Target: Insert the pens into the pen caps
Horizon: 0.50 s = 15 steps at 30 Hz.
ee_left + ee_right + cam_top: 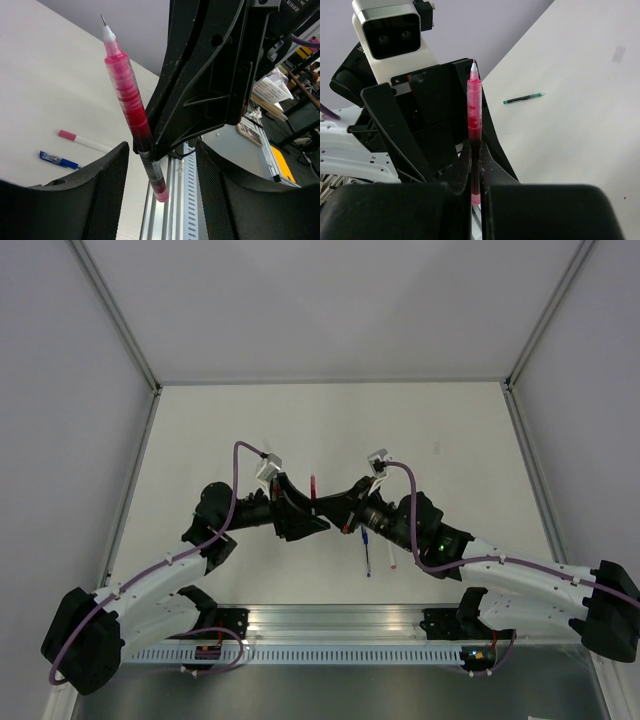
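Observation:
My right gripper (476,156) is shut on the red pen (474,107) and holds it upright, with the bare tip on top. The same red pen (128,97) stands between the pads of my left gripper (161,167), which is open. Its fingers (111,172) sit on either side of the pen's lower end and do not touch it. In the top view the two grippers meet at the table's middle around the red pen (313,485). A blue pen (59,160), a white pen (84,141) with a pink end and a green pen (522,98) lie on the table. No loose pen caps show in any view.
In the top view the blue pen (367,552) and the white pen (390,555) lie just under the right arm, near the metal rail (330,625) along the table's front edge. Grey walls close the table in on three sides.

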{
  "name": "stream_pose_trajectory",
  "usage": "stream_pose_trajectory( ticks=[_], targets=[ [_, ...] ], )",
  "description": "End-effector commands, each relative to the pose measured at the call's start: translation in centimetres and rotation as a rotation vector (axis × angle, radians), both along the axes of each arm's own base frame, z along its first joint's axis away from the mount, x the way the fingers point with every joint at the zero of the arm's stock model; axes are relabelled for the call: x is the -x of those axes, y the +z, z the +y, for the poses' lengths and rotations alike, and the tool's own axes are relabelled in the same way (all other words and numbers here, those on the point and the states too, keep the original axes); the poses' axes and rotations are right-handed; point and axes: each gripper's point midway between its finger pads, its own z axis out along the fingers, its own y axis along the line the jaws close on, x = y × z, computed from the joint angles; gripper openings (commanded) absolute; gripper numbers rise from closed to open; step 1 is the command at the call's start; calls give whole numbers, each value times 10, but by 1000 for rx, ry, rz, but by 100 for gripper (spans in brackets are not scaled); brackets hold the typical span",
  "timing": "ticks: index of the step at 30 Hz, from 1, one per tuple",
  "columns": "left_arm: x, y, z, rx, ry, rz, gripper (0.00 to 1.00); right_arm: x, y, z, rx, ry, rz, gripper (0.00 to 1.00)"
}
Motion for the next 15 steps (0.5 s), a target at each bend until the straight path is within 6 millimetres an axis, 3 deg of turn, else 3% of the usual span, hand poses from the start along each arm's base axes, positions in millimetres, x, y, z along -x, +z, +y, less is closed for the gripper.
stream_pose_trajectory(
  ticks=[1, 5, 9, 13, 15],
  targets=[
    [9, 6, 0, 26, -51, -31, 60, -6, 17, -2, -79, -46, -24, 0],
    [11, 5, 0, 24, -63, -26, 53, -5, 20, -3, -87, -43, -34, 0],
    [12, 5, -1, 18, -71, -24, 31, -4, 22, -2, -66, -38, -38, 0],
    [8, 4, -2, 10, -60, -13, 3, -3, 19, -1, -46, -27, -43, 0],
    [6, 2, -2, 4, -47, -5, 2, -4, 19, -1, -40, -29, -52, 1]
  ],
)
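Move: The red pen, held nearly upright by the right fingers with its tip up, already stands between the left hand's open fingers. Its middle is about 2 cm above and 1 cm to the right of the left hand, and some 2 cm above the right hand. From either hand, the blue pen lies on the table some 25 cm lower, about 11 cm to the right and 2 cm farther out; the white pen with the red cap is about 6 cm to the right of the blue one. The left fingers close from more than half open and pinch the lower part of the red pen, beside the right fingers' grip. Meanwhile the left hand stays nearly in place, sinking only about 1 cm and tipping a few degrees. The right hand holds almost still and keeps its shut grip on the pen. ##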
